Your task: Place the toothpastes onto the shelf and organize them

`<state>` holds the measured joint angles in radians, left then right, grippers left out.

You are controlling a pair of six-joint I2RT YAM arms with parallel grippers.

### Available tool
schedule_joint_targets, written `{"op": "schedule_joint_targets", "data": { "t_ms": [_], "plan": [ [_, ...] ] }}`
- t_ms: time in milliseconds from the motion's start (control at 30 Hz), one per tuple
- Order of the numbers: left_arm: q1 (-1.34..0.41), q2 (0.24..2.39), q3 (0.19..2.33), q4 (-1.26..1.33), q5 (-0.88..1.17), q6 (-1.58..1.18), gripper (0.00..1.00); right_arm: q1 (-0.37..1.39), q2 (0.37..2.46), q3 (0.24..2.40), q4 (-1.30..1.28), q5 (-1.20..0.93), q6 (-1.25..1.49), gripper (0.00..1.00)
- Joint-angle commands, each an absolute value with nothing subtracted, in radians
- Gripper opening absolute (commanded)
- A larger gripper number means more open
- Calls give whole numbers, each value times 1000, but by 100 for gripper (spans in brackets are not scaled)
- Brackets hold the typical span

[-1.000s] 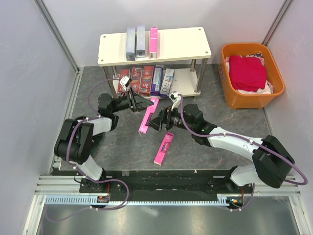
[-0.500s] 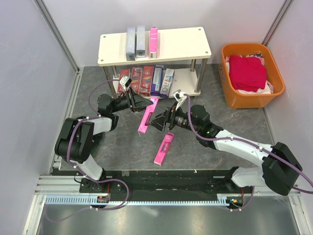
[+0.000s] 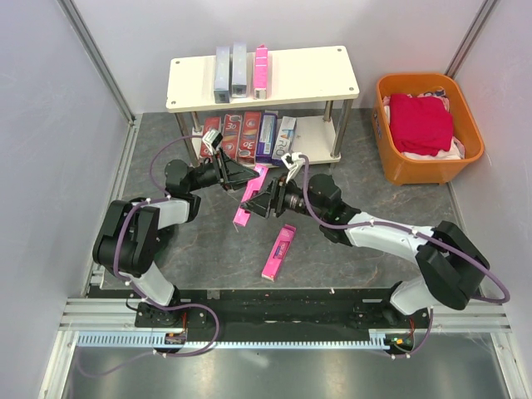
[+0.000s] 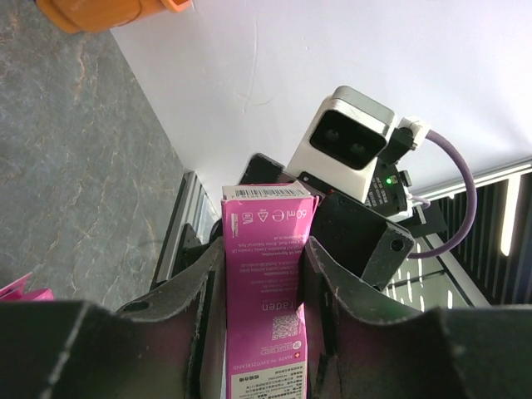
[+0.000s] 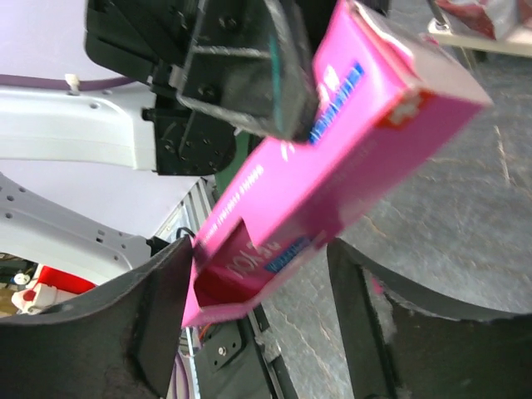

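A bright pink toothpaste carton (image 3: 243,214) hangs slanted above the floor in front of the shelf (image 3: 307,75). My left gripper (image 3: 241,177) is shut on its upper part; in the left wrist view the carton (image 4: 266,224) is pinched between both fingers of this gripper (image 4: 262,266). My right gripper (image 3: 261,202) straddles the carton's lower end (image 5: 332,150). Its jaws (image 5: 259,258) are open: one finger touches the carton, the other stands apart from it. A second pink carton (image 3: 278,252) lies on the floor. Two silver-grey cartons (image 3: 230,72) and one pink one (image 3: 261,69) lie on the top board. Red (image 3: 233,133), purple (image 3: 268,133) and white (image 3: 285,137) cartons stand below.
An orange basket (image 3: 428,125) with red cloth sits at the right, beside the shelf. Grey walls close in the left and right sides. The arms' base rail runs along the near edge.
My right gripper has shifted slightly left onto the carton's lower end, and its jaws have narrowed around it. The left gripper and the carton have stayed put.
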<state>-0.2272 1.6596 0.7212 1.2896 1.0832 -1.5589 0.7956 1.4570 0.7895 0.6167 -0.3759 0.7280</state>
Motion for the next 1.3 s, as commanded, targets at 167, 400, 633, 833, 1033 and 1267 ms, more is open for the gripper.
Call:
{"op": "schedule_joint_targets", "data": {
  "t_ms": [167,400,633,833,1033,1267],
  "plan": [
    [-229,1615,718,1640,1089,-1594,32,798,1465,841,756,-391,799,47],
    [-224,1588,721,1620,1097,-1571,51,795,1417,880,625,-347,743,34],
    [-212,1447,718,1279,1094,-1347,85,769,1368,956,450,-302,675,32],
    [-209,1246,764,657,968,-879,91,716,1332,1063,293,-284,579,31],
    [-207,1117,819,278,796,-640,93,649,1330,1251,163,-275,486,31],
    [-209,1135,807,255,793,-635,93,588,1460,1555,36,-290,376,32]
  ]
}}
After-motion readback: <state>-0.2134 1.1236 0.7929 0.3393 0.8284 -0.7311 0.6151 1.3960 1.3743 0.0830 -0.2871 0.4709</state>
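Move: The pink toothpaste to be taken over is in the left fingers; its middle is about 3 cm ahead of the right hand, nearly level in height. From the left hand that middle is some 4 cm back. From the right hand, the last loose pink toothpaste lies on the floor about 9 cm back, 6 cm right and 20 cm below; the pink one already on the upper shelf is roughly 27 cm ahead, 2 cm right and 8 cm higher. Almost in place at first, the right hand closes its fingers on the pink toothpaste's near part while the left still holds the far part; the left then opens wide and lets go, lifting a few centimetres and turning away. The right carries the box up about 18 cm, some 9 cm forward and 6 cm right, towards the upper shelf, tilting and swinging clockwise as it speeds up. ##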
